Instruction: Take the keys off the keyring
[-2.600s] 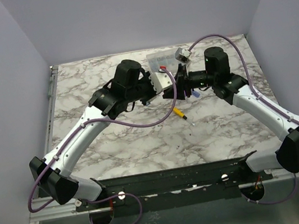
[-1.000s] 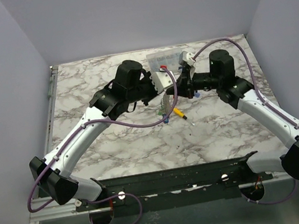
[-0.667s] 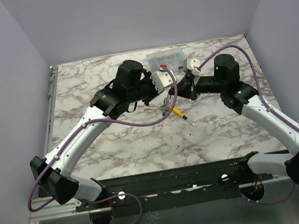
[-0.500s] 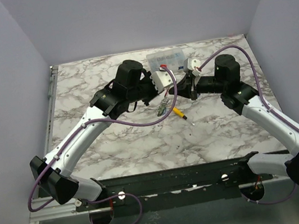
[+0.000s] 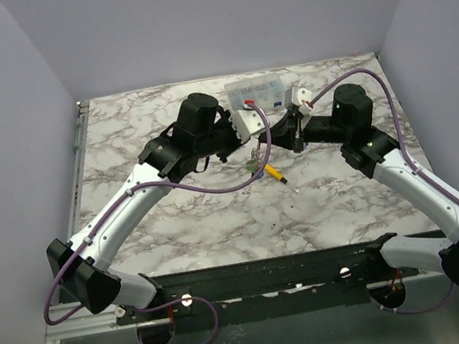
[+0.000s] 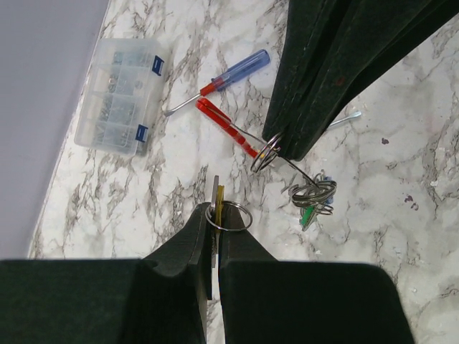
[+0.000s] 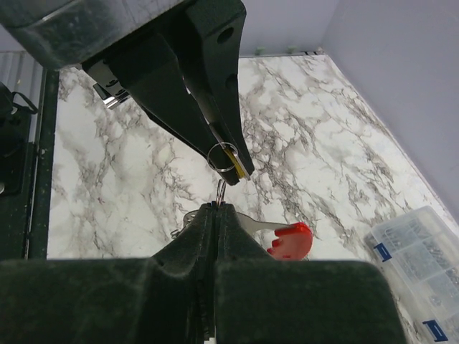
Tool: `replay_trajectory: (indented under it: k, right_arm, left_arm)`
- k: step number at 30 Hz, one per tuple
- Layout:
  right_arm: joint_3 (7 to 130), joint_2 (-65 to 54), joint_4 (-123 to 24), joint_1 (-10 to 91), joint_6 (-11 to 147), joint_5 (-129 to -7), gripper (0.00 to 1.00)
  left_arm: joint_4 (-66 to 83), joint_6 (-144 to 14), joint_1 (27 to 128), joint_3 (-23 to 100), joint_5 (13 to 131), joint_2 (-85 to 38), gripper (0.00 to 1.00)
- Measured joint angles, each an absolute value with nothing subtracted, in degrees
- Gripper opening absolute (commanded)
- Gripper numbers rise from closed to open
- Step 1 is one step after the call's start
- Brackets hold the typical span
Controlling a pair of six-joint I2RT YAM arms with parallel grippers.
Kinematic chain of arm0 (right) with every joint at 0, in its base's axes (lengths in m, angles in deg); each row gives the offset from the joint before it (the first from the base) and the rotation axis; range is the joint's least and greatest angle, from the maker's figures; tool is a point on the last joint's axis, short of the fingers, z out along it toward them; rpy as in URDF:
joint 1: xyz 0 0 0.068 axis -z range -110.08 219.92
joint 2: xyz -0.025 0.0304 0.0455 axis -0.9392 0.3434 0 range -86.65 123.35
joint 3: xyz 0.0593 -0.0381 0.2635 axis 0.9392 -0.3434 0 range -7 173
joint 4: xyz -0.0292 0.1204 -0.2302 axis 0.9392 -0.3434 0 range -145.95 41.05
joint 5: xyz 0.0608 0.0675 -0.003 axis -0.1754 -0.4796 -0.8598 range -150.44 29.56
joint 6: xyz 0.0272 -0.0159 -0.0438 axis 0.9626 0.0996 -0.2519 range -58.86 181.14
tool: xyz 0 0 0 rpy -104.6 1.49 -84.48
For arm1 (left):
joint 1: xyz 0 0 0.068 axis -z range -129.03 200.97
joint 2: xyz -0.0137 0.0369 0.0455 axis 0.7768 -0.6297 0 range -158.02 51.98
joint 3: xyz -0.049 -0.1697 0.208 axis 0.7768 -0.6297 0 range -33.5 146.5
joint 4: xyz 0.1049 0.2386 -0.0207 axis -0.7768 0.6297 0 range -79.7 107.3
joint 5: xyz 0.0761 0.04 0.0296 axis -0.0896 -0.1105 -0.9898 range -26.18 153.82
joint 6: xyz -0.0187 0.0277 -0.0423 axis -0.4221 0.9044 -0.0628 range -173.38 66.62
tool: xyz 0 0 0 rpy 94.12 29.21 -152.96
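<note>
My left gripper (image 6: 216, 212) is shut on a yellow-headed key (image 6: 220, 197) that carries a small split ring (image 6: 231, 216). Just beyond it, my right gripper (image 6: 277, 151) is shut on the keyring (image 6: 264, 157), from which a red strap (image 6: 226, 127) trails. A wire loop hangs from that ring to a bunch of rings with green and blue keys (image 6: 313, 201). In the right wrist view my right gripper (image 7: 224, 207) pinches the ring wire below the left fingertips (image 7: 231, 159), with the red tag (image 7: 291, 241) beside. From above, both grippers meet at mid-table and the keys (image 5: 252, 167) dangle.
A clear plastic parts box (image 5: 257, 92) stands at the back of the marble table (image 5: 194, 221). A red-and-blue-handled screwdriver (image 6: 228, 74) lies near it. A yellow-handled screwdriver (image 5: 276, 174) lies just in front of the grippers.
My right arm has swung outward to the right while its gripper stays by the left one. The dangling bunch of keys has shifted slightly. The left arm has barely moved.
</note>
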State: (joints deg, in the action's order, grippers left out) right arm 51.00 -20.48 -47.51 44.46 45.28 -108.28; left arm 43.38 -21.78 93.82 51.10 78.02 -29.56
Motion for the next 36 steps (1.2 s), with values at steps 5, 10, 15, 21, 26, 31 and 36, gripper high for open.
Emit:
replay_trajectory:
  k: [5,10,15,21,26,31,36]
  right_arm:
    - [51.0,-20.48,-47.45,44.46,45.74,-108.28,0.01]
    - [51.0,-20.48,-47.56,44.46,45.92,-108.28,0.0]
    - [51.0,-20.48,-47.95,44.46,46.29,-108.26,0.01]
    - [50.98,-20.48,-48.74,44.46,47.27,-107.69,0.01]
    - [50.85,-20.48,-48.87,44.46,47.71,-106.99,0.01]
    - [50.85,-20.48,-49.04,44.46,47.86,-106.64,0.01]
    - [50.85,-20.46,-50.99,44.46,47.84,-106.57,0.01]
  left_arm:
    - [43.16,-21.65,93.67,51.01,77.95,-29.56,0.0]
    - [42.87,-21.68,93.67,50.9,77.58,-29.56,0.0]
    - [42.52,-23.21,92.38,50.57,76.84,-29.58,0.0]
    - [41.1,-29.06,82.74,50.48,77.25,-30.96,0.0]
    - [39.81,-34.11,73.98,48.82,76.97,-34.41,0.0]
    - [39.77,-38.29,67.22,47.18,75.87,-39.88,0.0]
    - [40.25,-40.98,62.13,46.33,73.8,-45.93,0.0]
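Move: The left hand holds the already freed key; the bare table it heads for lies some 22 cm to its left, 16 cm ahead and 25 cm below. The keyring in the right fingers is about 9 cm to the left hand's right, about level ahead and 3 cm lower; the yellow screwdriver lies 13 cm right, 5 cm ahead, on the table. From the right hand, that bare patch is roughly 31 cm left, 17 cm ahead and 25 cm down. Away from the keyring, the left hand carries the pinched key 20 cm left, 15 cm forward and down. ##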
